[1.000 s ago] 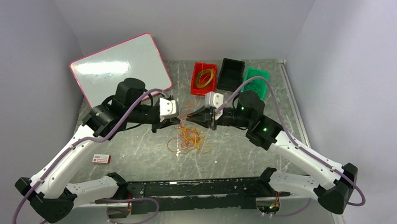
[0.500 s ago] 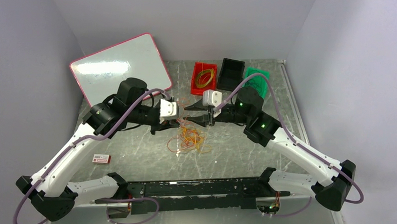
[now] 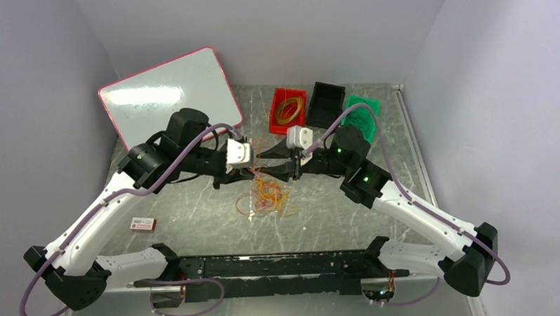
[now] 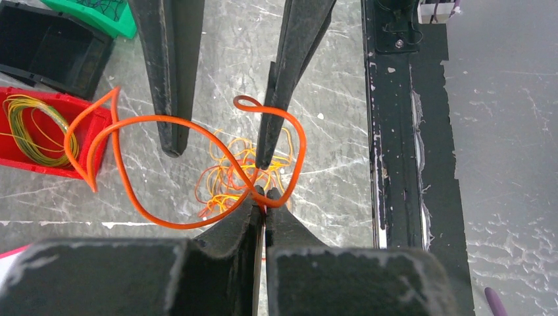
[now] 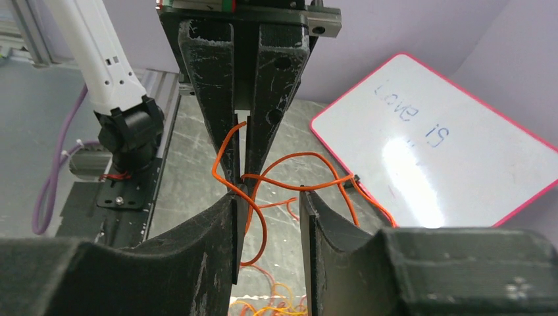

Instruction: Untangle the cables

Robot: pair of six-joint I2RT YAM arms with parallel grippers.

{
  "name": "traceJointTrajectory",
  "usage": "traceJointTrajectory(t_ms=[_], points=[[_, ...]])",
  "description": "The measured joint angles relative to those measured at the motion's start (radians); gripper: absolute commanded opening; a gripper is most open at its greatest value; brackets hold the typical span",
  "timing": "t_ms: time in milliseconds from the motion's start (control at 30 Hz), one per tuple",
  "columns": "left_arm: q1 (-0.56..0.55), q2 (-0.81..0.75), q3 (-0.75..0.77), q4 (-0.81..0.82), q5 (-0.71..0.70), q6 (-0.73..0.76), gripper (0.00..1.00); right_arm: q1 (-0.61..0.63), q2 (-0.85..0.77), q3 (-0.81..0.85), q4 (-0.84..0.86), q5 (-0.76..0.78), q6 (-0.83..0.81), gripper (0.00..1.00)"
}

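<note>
The cables are a loose tangle (image 3: 268, 197) of yellow and orange-red loops lying on the table below both grippers; it also shows in the left wrist view (image 4: 230, 174). My left gripper (image 4: 264, 201) is shut on one orange cable (image 4: 158, 119), lifted clear of the heap as a wide twisted loop. My right gripper (image 5: 270, 217) is open, tip to tip with the left gripper (image 5: 241, 148), and the orange cable (image 5: 309, 157) runs between and around its fingers. In the top view the left gripper (image 3: 255, 171) and right gripper (image 3: 265, 165) meet above the tangle.
At the back stand a red bin (image 3: 279, 123) holding a coil of yellow cable (image 4: 33, 125), a black bin (image 3: 325, 104) and a green bin (image 3: 360, 109) with dark cables. A pink-edged whiteboard (image 3: 169, 95) leans at the back left. A small red-white block (image 3: 143, 224) lies front left.
My right gripper has hardly moved, but its jaws have spread around the lifted orange cable. The left gripper has hardly moved.
</note>
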Motion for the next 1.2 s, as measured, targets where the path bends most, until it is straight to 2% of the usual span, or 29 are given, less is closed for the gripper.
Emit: traceJointTrajectory(t_ms=[467, 667, 733, 900, 1000, 1100, 1200], points=[[0.000, -0.008, -0.018, 0.020, 0.000, -0.001, 0.07, 0.000, 0.019, -0.076, 0.238, -0.005, 0.241, 0.38], [0.000, -0.009, -0.023, 0.024, 0.000, -0.001, 0.07, 0.000, 0.037, -0.078, 0.295, 0.000, 0.299, 0.34], [0.000, -0.009, -0.026, 0.024, 0.000, -0.001, 0.07, 0.000, 0.045, -0.079, 0.306, 0.003, 0.313, 0.30], [0.000, -0.009, -0.031, 0.029, 0.000, -0.001, 0.08, 0.000, 0.061, -0.079, 0.323, 0.012, 0.346, 0.03], [0.000, -0.012, -0.034, 0.043, -0.002, -0.009, 0.19, 0.000, 0.065, -0.086, 0.341, 0.026, 0.365, 0.00], [0.000, -0.029, -0.058, 0.069, -0.017, -0.029, 0.45, 0.000, 0.064, -0.095, 0.354, 0.061, 0.380, 0.00], [0.000, -0.064, -0.097, 0.117, -0.055, -0.062, 0.91, 0.000, 0.058, -0.106, 0.351, 0.122, 0.388, 0.00]])
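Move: At the left hand's shut fingertips is the orange cable, pinched there already; from the right hand's open fingers that spot is about 2 cm to the left, 1 cm back and level. The orange-and-yellow tangle lies on the table about 28 cm below the right hand, 3 cm ahead and 2 cm to its right. The red bin stands some 30 cm ahead of the right hand, 9 cm to its right and 27 cm below. Easing left and slightly up, about 2 cm in all, the right hand brings its open fingers onto the orange cable at the left fingertips, rolling some 15 degrees and tipping its fingers up about 10. It shuts them on the cable; the left hand, nearly still, then opens about halfway and lets go as the right starts forward, 1–2 cm. ##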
